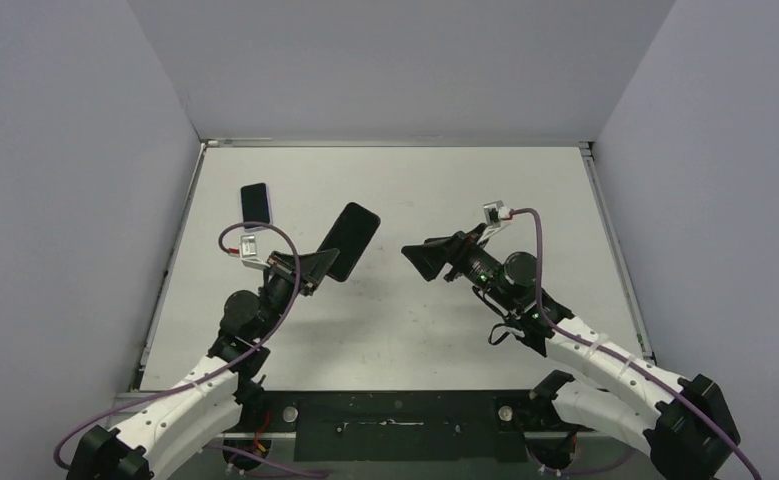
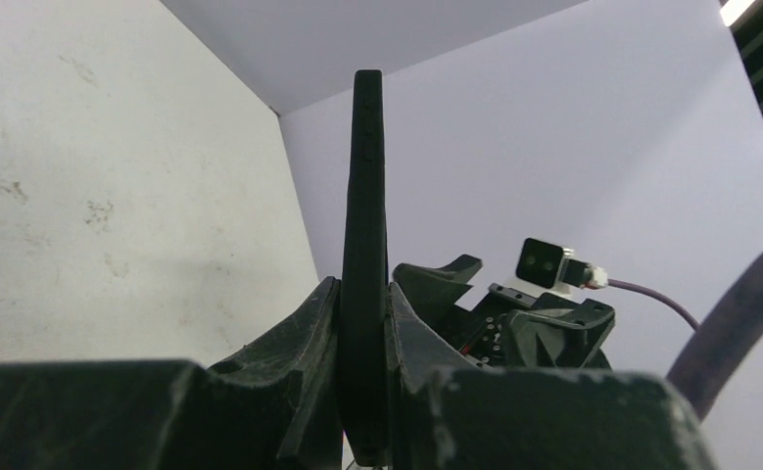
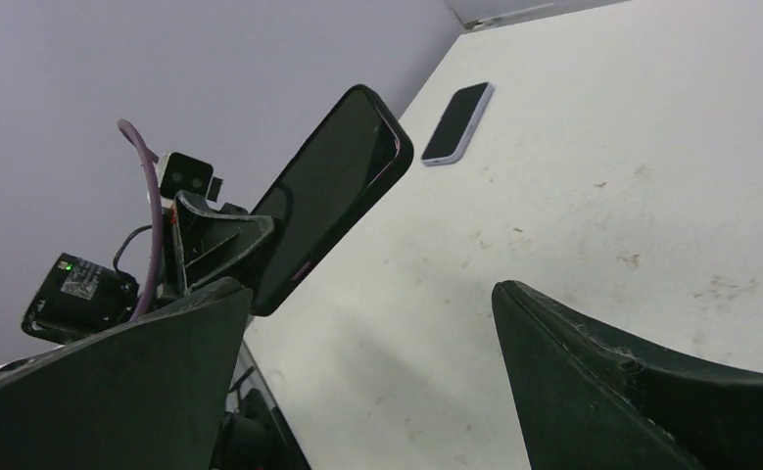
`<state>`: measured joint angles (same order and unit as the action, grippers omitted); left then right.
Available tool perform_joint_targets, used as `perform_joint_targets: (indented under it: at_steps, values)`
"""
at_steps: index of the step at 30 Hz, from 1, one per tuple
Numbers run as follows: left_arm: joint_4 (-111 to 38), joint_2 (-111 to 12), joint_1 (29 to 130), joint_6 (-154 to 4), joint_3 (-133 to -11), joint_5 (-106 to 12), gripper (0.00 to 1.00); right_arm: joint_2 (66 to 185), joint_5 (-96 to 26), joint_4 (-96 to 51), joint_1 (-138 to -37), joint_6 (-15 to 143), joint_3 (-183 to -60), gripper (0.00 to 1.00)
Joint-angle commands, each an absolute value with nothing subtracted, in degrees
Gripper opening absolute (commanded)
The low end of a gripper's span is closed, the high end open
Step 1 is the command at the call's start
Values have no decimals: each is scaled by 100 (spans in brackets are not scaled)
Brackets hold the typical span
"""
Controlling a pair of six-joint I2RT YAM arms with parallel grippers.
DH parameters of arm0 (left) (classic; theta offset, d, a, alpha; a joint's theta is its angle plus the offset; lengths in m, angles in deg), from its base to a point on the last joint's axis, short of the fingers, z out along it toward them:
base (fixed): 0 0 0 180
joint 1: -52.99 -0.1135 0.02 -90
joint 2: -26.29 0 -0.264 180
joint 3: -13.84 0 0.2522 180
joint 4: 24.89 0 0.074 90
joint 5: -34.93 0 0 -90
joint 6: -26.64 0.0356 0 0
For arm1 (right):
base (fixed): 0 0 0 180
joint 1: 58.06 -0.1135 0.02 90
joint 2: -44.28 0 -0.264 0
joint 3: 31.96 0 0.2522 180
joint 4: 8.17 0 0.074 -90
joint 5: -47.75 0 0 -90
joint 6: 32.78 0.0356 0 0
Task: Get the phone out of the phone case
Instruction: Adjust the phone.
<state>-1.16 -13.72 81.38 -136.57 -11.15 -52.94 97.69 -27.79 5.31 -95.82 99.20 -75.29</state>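
Observation:
My left gripper (image 1: 312,268) is shut on the lower end of a black phone case (image 1: 350,240) and holds it tilted above the table. In the left wrist view the case (image 2: 366,176) stands edge-on between the jaws of the left gripper (image 2: 362,294). Its dark glossy face (image 3: 333,186) is turned toward my right gripper (image 3: 372,287); I cannot tell whether anything sits inside it. A phone (image 1: 256,204) with a dark screen and pale rim lies flat at the back left, also seen as the phone (image 3: 457,122) in the right wrist view. My right gripper (image 1: 427,262) is open and empty, a short way right of the case.
The white table (image 1: 415,330) is walled by grey panels at the left, back and right. A metal rail (image 1: 165,280) runs along its left edge. Purple cables loop over both wrists.

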Motion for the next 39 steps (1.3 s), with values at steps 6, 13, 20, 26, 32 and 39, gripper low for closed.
perform_joint_targets:
  at_steps: [6, 13, 20, 26, 32, 39]
  values:
    - [2138, -1996, 9366, -13849, -1151, -6983, 0, 10664, -2751, 2431, -10133, 11628, -7556, 95]
    - [2930, -2588, 9922, -13915, -1250, -7527, 0, 11309, -2572, 3026, -10224, 12151, -7675, 82]
    - [3377, -3104, 10293, -13929, -1415, -7988, 0, 11615, -2414, 3476, -10319, 12232, -7736, 63]
    - [3929, -3570, 10494, -14008, -1498, -8267, 0, 11849, -2256, 3764, -10336, 12304, -7812, 44]
    - [4201, -3783, 10548, -14065, -1504, -8263, 0, 11909, -2148, 4012, -10282, 12329, -7781, 17]
    - [3437, -3459, 10538, -14081, -1401, -8205, 15, 11702, -1865, 3948, -9867, 12321, -7696, 0]
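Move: My left hand already pinches the near left part of the phone in its case, whose middle lies about 3 cm ahead, 3 cm to the right and 2 cm above. From my open right hand, the phone's middle is some 13 cm to the left, 2 cm ahead and about level; my left gripper is about 15 cm to the left, 1 cm back and 2 cm lower. The other phone lies on the table some 34 cm ahead of my left hand, 26 cm to its left and 25 cm below. I bring both hands together in mid-air: my right hand goes about 7 cm left and a little back, turning some 30 degrees so its fingers point more leftward and down, and closes from wide open to pinch the near part of the phone's right edge. Keeping its grip, my left hand carries the phone about 5 cm right towards it, then up about 3 cm, rolling its left side down some 15 degrees. ##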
